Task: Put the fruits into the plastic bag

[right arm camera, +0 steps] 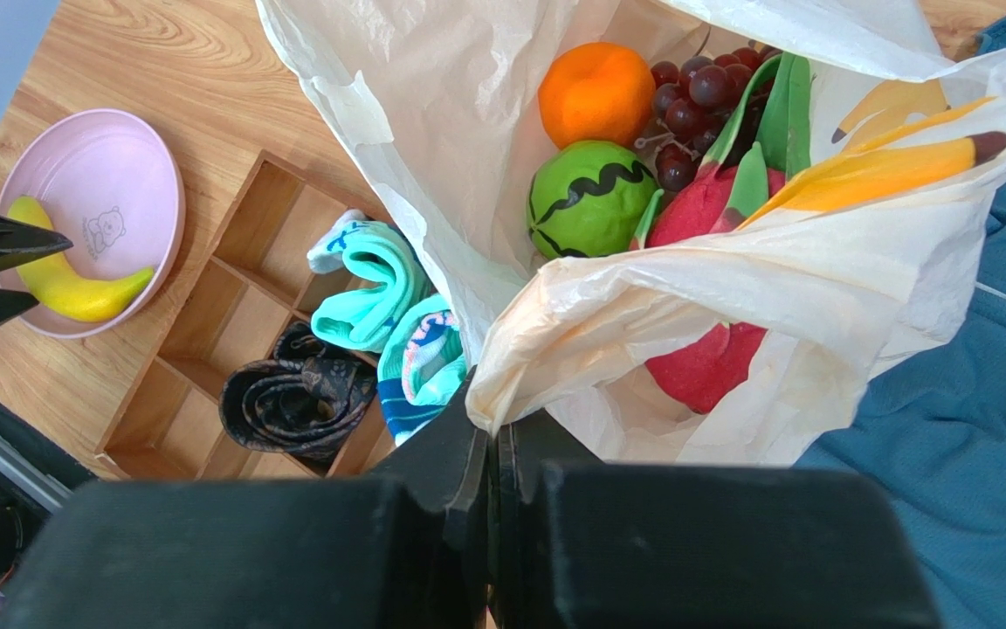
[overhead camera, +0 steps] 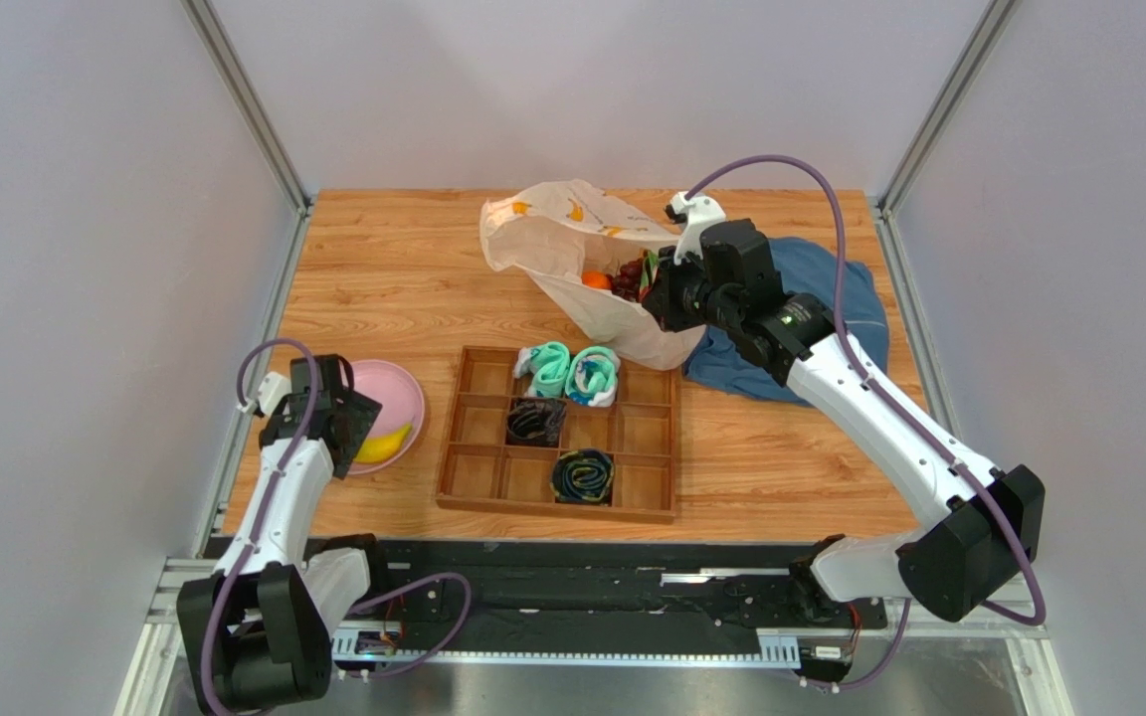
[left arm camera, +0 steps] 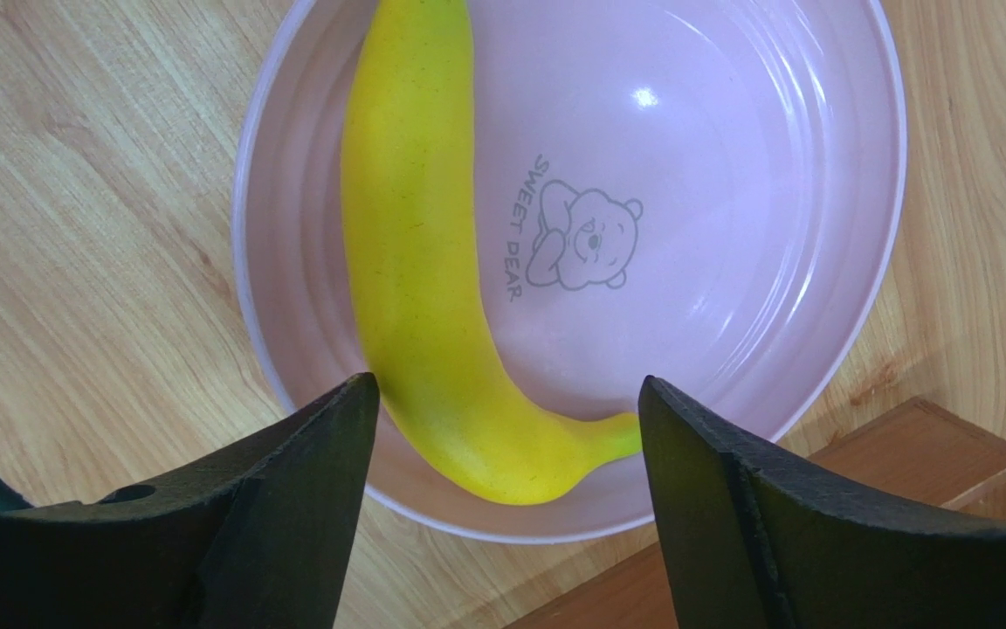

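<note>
A yellow banana [left arm camera: 430, 262] lies in a pink bowl [left arm camera: 758, 197] at the table's left. My left gripper [left arm camera: 506, 393] hangs open just above the banana's stem end, its fingers either side and not touching it. The bowl [overhead camera: 403, 391] and left gripper [overhead camera: 343, 422] also show from above. At the back stands the plastic bag [overhead camera: 557, 239], mouth held wide. My right gripper [right arm camera: 493, 433] is shut on the bag's near rim [right arm camera: 626, 302]. Inside the bag lie an orange [right arm camera: 596, 92], a green striped melon [right arm camera: 587, 199], dark grapes [right arm camera: 686, 98] and a red dragon fruit [right arm camera: 705, 374].
A wooden compartment tray [overhead camera: 455, 433] sits in the middle, holding teal rolled socks [overhead camera: 572, 370] and dark rolled socks [overhead camera: 584, 476]. A blue cloth garment [overhead camera: 833, 321] lies under the right arm beside the bag. Grey walls close in both sides.
</note>
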`<state>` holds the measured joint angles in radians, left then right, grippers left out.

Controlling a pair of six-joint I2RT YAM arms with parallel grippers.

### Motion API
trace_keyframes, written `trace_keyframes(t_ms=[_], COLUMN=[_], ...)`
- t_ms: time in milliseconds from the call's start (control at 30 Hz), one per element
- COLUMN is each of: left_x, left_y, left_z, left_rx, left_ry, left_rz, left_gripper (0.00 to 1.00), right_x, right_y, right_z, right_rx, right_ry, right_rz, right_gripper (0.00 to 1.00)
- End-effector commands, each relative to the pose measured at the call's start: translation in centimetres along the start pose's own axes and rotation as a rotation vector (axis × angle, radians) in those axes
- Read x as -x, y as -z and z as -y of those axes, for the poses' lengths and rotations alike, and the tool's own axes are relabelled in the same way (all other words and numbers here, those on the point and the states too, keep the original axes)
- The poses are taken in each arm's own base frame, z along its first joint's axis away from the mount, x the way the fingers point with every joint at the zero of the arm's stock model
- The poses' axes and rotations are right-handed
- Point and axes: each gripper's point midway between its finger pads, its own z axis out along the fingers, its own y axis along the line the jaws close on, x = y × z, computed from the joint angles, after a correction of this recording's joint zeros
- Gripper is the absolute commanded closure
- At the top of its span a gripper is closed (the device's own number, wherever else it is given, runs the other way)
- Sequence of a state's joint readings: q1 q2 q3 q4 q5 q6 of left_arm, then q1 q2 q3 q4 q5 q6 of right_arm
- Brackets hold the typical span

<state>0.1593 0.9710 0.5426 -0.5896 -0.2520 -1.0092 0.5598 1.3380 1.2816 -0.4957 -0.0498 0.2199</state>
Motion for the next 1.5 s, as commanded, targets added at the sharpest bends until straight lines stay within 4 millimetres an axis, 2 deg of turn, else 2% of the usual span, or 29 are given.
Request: trace_keyframes(t_ms=[0, 333, 433, 467, 567, 633, 667, 767, 867, 967, 1000, 1033, 1067, 1133, 1167, 1233, 1267, 1333, 1367, 1467], left_x=[0.5, 0.4, 0.5, 0.5, 0.9, 1.3, 1.6, 2.8, 4.4, 5.6, 5.5, 5.1, 4.7, 3.8, 2.8, 1.7, 0.5, -0.3, -1.4, -3.7], left_y=[-1.1, -2.8, -2.9, -2.8, -2.5, -1.7, -1.4, 0.2, 2.2, 5.0, 6.6, 7.7, 9.7, 11.9, 14.1, 16.6, 19.0, 21.4, 23.0, 25.1], left_z=[0.4, 0.8, 1.0, 1.1, 1.6, 3.2, 4.1, 7.1, 9.9, 13.7, 15.6, 16.9, 19.1, 21.3, 23.4, 25.3, 27.0, 28.7, 30.0, 32.2], left_rx=[-0.021, -0.034, -0.039, -0.041, -0.059, -0.123, -0.159, -0.272, -0.371, -0.517, -0.589, -0.646, -0.727, -0.807, -0.882, -0.961, -1.027, -1.094, -1.14, -1.214], left_ry=[0.023, -0.023, -0.039, -0.049, -0.055, -0.056, -0.072, -0.089, -0.097, -0.13, -0.162, -0.192, -0.232, -0.276, -0.31, -0.342, -0.38, -0.419, -0.44, -0.465], left_rz=[0.006, -0.013, -0.013, -0.012, -0.009, -0.017, -0.013, -0.008, 0.013, 0.047, 0.052, 0.042, 0.049, 0.038, 0.026, 0.003, -0.009, 0.003, -0.014, -0.07], left_gripper=[0.24, 0.44, 0.59, 0.68, 0.75, 0.77, 0.83, 0.89, 0.91, 0.89, 0.88, 0.87, 0.86, 0.86, 0.85, 0.85, 0.85, 0.85, 0.85, 0.85], right_x=[1.6, 1.5, 1.5, 1.6, 1.8, 1.8, 1.8, 1.8, 1.9, 1.9, 2.0, 2.0, 2.1, 2.2, 2.1, 2.2, 2.2, 2.1, 2.1, 2.2], right_y=[0.5, 0.4, 0.3, 0.4, 0.4, 0.3, 0.3, 0.3, 0.2, 0.2, 0.2, 0.2, 0.3, 0.4, 0.4, 0.5, 0.5, 0.6, 0.6, 0.7], right_z=[-0.3, -0.3, -0.3, -0.4, -0.5, -0.5, -0.5, -0.7, -0.8, -0.9, -0.9, -0.9, -0.9, -0.9, -0.9, -0.9, -0.9, -0.9, -0.9, -1.0], right_rx=[0.003, 0.005, 0.006, 0.007, 0.01, 0.011, 0.011, 0.019, 0.025, 0.028, 0.029, 0.028, 0.029, 0.029, 0.028, 0.025, 0.025, 0.027, 0.028, 0.031], right_ry=[0.017, 0.016, 0.012, 0.012, 0.013, 0.013, 0.011, 0.007, 0.004, 0.003, 0.003, 0.004, 0.005, 0.004, 0.003, 0.004, 0.001, 0.0, -0.002, -0.001], right_rz=[0.059, 0.054, 0.052, 0.055, 0.057, 0.055, 0.054, 0.052, 0.052, 0.053, 0.054, 0.053, 0.056, 0.059, 0.056, 0.058, 0.058, 0.059, 0.057, 0.063], right_gripper=[0.96, 0.96, 0.96, 0.96, 0.96, 0.96, 0.96, 0.96, 0.96, 0.96, 0.96, 0.96, 0.96, 0.96, 0.96, 0.96, 0.96, 0.96, 0.95, 0.95])
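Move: The banana lies in the plate just below my open left fingers, its middle about 2 cm ahead, 3 cm left and 3 cm down. The plate's middle is some 8 cm ahead and 3 cm left; the wooden tray's is roughly 5 cm ahead and 30 cm right, both a little lower. The bag waits about 30 cm ahead and 40 cm right. From my right hand the banana is roughly 52 cm left, 8 cm back and 22 cm down. I ease my left hand about 2 cm down and forward and pinch the banana across its stem-side half. Then I carry it up fast, about 25 cm, swinging right and forward towards the bag's mouth, while my wrist turns some 50 degrees clockwise and the fingers tip up by about 40. My right hand stays put, keeping its pinch on the bag's rim. ##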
